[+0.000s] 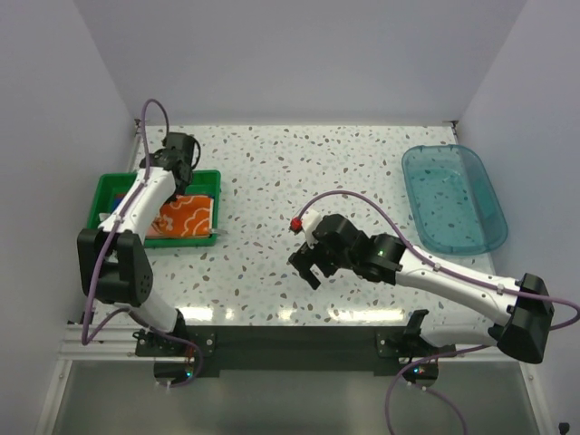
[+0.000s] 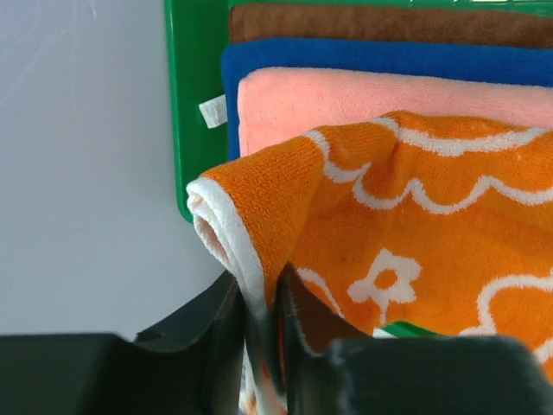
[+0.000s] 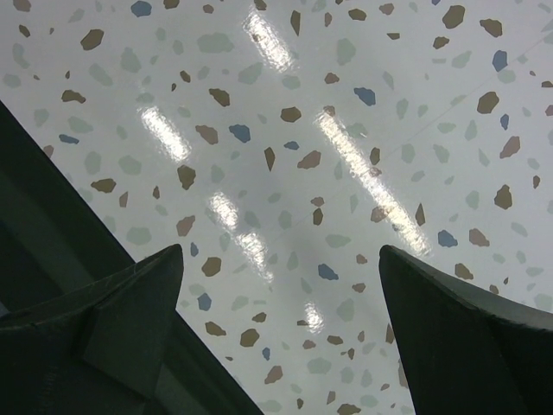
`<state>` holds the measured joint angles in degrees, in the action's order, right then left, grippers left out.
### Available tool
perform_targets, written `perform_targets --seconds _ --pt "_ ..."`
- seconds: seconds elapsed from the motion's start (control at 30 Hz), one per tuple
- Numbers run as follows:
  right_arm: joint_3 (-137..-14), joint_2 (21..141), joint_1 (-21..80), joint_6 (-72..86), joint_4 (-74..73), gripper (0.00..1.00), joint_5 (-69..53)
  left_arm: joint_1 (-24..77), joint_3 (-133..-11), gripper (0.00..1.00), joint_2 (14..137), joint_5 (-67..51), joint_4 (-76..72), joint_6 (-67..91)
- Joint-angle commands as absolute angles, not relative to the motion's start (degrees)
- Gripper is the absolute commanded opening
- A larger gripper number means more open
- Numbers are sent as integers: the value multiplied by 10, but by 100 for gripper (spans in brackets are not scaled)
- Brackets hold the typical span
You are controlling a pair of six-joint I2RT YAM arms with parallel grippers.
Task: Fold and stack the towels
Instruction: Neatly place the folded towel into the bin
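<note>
The towels lie stacked in the green tray (image 2: 194,104): a rust-brown towel (image 2: 371,24) at the bottom, then a royal blue towel (image 2: 363,59), a pink towel (image 2: 346,99), and on top an orange towel (image 2: 415,233) with white flower outlines. My left gripper (image 2: 263,290) is shut on the orange towel's white-hemmed edge, which bulges up in a fold beside the jaws. From above, the left gripper (image 1: 184,179) stands over the orange towel (image 1: 188,217) in the tray (image 1: 107,190). My right gripper (image 1: 308,267) hovers open over the bare table (image 3: 285,156), its jaws (image 3: 281,251) holding nothing.
A clear blue plastic tub (image 1: 453,195) stands at the table's right side. The green tray sits against the left wall. The speckled tabletop (image 1: 272,172) stretches between tray and tub, with the right arm reaching across its near middle.
</note>
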<state>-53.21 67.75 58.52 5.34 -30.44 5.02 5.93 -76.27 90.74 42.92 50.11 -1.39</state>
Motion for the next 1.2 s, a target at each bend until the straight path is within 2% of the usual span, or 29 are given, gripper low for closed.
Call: perform_targets --seconds 0.0,0.03,0.13,0.17,0.23,0.37,0.47,0.53,0.57,0.67,0.7,0.77,0.8,0.93,1.17 --pt "-528 673 586 51 -311 99 60 40 -756 29 929 464 474 -10" --pt "-531 674 586 53 -311 98 62 35 -755 30 940 468 472 -6" --pt "-538 673 586 56 -317 99 75 2 -762 48 967 507 482 33" --pt "-540 672 586 58 -323 99 83 -19 -768 66 975 531 488 46" --pt "-546 667 585 64 -329 99 96 -30 -775 85 996 563 490 58" --pt "-554 651 584 85 -357 99 155 -32 -839 95 1011 543 544 124" --pt "-574 632 573 133 -407 99 262 -19 -853 100 963 463 532 150" --pt "-599 618 552 189 -445 99 352 -4 -838 100 884 407 504 157" --pt "-608 609 545 205 -478 99 380 -5 -811 100 849 331 463 160" --pt "-645 568 519 250 -536 99 479 9 -731 100 693 188 374 166" --pt "-665 558 515 259 -549 99 503 9 -713 100 613 166 359 165" --pt "-687 531 505 287 -591 99 565 8 -677 100 540 127 339 167" --pt "-706 522 505 300 -604 99 578 9 -670 100 472 123 339 167" --pt "-726 455 504 287 -619 99 590 9 -660 100 332 152 387 167" --pt "-661 277 504 170 -504 99 563 8 -680 100 121 246 481 167"
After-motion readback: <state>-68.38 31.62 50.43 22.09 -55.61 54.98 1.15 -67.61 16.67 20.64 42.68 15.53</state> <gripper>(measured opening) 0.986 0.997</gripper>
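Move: The orange towel's lifted left edge is between the left fingers. The place for it, the left end of the pink-topped stack, is roughly 8 cm to the left and 7 cm below, level with the hand. The towel's middle lies some 6 cm to the right; the green bin's middle is nearly straight below, about 8 cm. From the right hand, the stack's left end is about 50 cm left, 17 cm ahead and 7 cm lower. The orange towel's left edge is let go of as the left fingers spread wide while travelling about 7 cm left and 3 cm down over the stack's end. The empty left hand then rises steeply and draws back out of the bin, swinging right and tipping up some 80 degrees to face forward. The right hand, open and empty, goes about 25 cm right and 20 cm up towards the clear bin's side, turning clockwise. ##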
